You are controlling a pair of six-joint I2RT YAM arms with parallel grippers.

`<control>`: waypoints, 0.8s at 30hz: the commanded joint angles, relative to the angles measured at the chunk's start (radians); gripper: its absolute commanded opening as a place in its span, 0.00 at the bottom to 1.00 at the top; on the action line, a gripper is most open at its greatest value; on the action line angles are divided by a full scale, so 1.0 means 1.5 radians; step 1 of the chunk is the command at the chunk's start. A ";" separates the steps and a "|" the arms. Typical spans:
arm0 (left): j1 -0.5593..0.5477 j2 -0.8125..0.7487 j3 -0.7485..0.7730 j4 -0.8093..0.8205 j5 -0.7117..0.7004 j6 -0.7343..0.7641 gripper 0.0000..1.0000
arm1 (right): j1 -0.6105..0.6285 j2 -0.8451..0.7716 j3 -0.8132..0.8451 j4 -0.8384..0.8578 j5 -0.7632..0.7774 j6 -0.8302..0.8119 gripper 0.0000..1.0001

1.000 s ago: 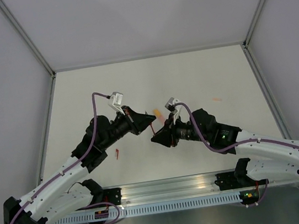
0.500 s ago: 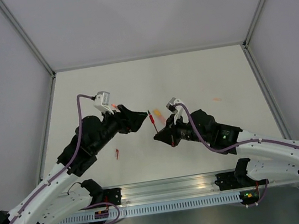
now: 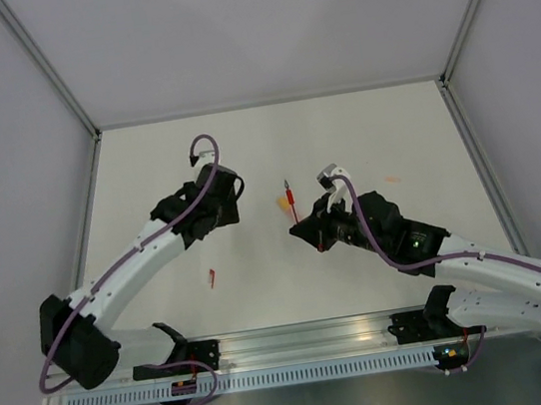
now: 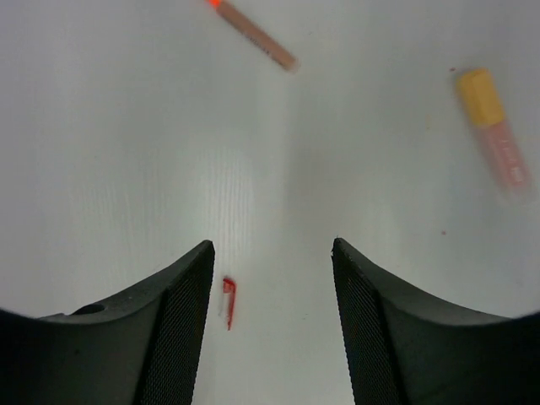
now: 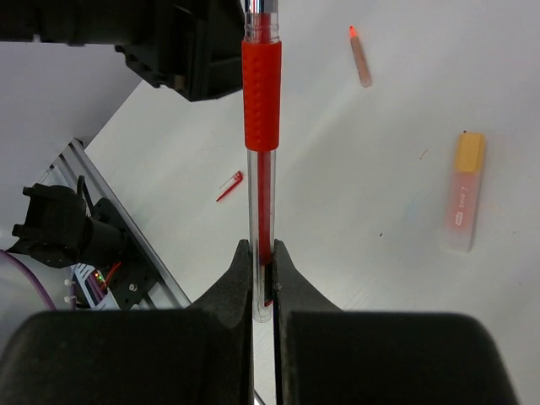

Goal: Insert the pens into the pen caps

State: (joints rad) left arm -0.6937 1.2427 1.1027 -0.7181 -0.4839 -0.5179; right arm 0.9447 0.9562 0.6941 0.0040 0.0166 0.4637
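My right gripper point(image 5: 261, 246) is shut on the red pen point(image 5: 261, 126), a clear barrel with a red grip, held up off the table; in the top view the red pen point(image 3: 291, 196) points away from my right gripper point(image 3: 317, 234). My left gripper point(image 4: 272, 243) is open and empty, pointing down at the table; the small red pen cap point(image 4: 228, 300) lies between its fingers, close to the left one. The cap also shows in the top view point(image 3: 212, 278) and the right wrist view point(image 5: 229, 186). The slim peach pen point(image 4: 253, 34) lies further off, and shows in the right wrist view point(image 5: 360, 59).
A stubby piece with an orange end and pink body point(image 4: 494, 139) lies on the white table, also in the right wrist view point(image 5: 466, 190) and beside the red pen's tip in the top view point(image 3: 284, 203). The left arm point(image 3: 147, 255) crosses the left half. A metal rail point(image 3: 310, 343) runs along the near edge.
My left gripper has pulled away from the red pen's tip, swung left and back, and now points down at the table. My right gripper has kept the red pen and shifted slightly right.
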 commanded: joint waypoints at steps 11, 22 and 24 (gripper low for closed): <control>0.186 0.216 -0.026 -0.159 0.242 0.182 0.43 | -0.005 -0.060 -0.015 -0.001 0.025 0.001 0.00; 0.214 0.285 -0.069 -0.098 0.320 0.204 0.41 | -0.005 -0.054 -0.014 -0.002 0.028 -0.002 0.00; 0.214 0.287 -0.068 -0.098 0.320 0.206 0.41 | -0.005 -0.050 -0.013 -0.002 0.023 -0.001 0.00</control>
State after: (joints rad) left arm -0.3733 1.6718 0.9962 -0.8833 -0.0425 -0.2504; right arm 0.9394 0.8742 0.6754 -0.0158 0.0467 0.4637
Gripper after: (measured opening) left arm 0.414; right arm 0.042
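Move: The red pen cap lies on the table about 9 cm back and 6 cm to the left of the empty left hand, roughly 20 cm below it. Ahead at the same table depth are the orange pen, some 20 cm out and 2 cm left, and the yellow-capped highlighter, about 11 cm out and 22 cm right. From the right hand, which holds the red pen, the cap is about 29 cm left, 2 cm back and 24 cm below. No contact yet: the left hand drops about 16 cm towards the red pen cap while drawing back and swinging left some 6 cm each way. Its wrist tips down about 45 degrees until the fingers point straight at the table, and they narrow from well open to just under half. The right hand keeps its pinch on the red pen, easing a centimetre or so right and up. ##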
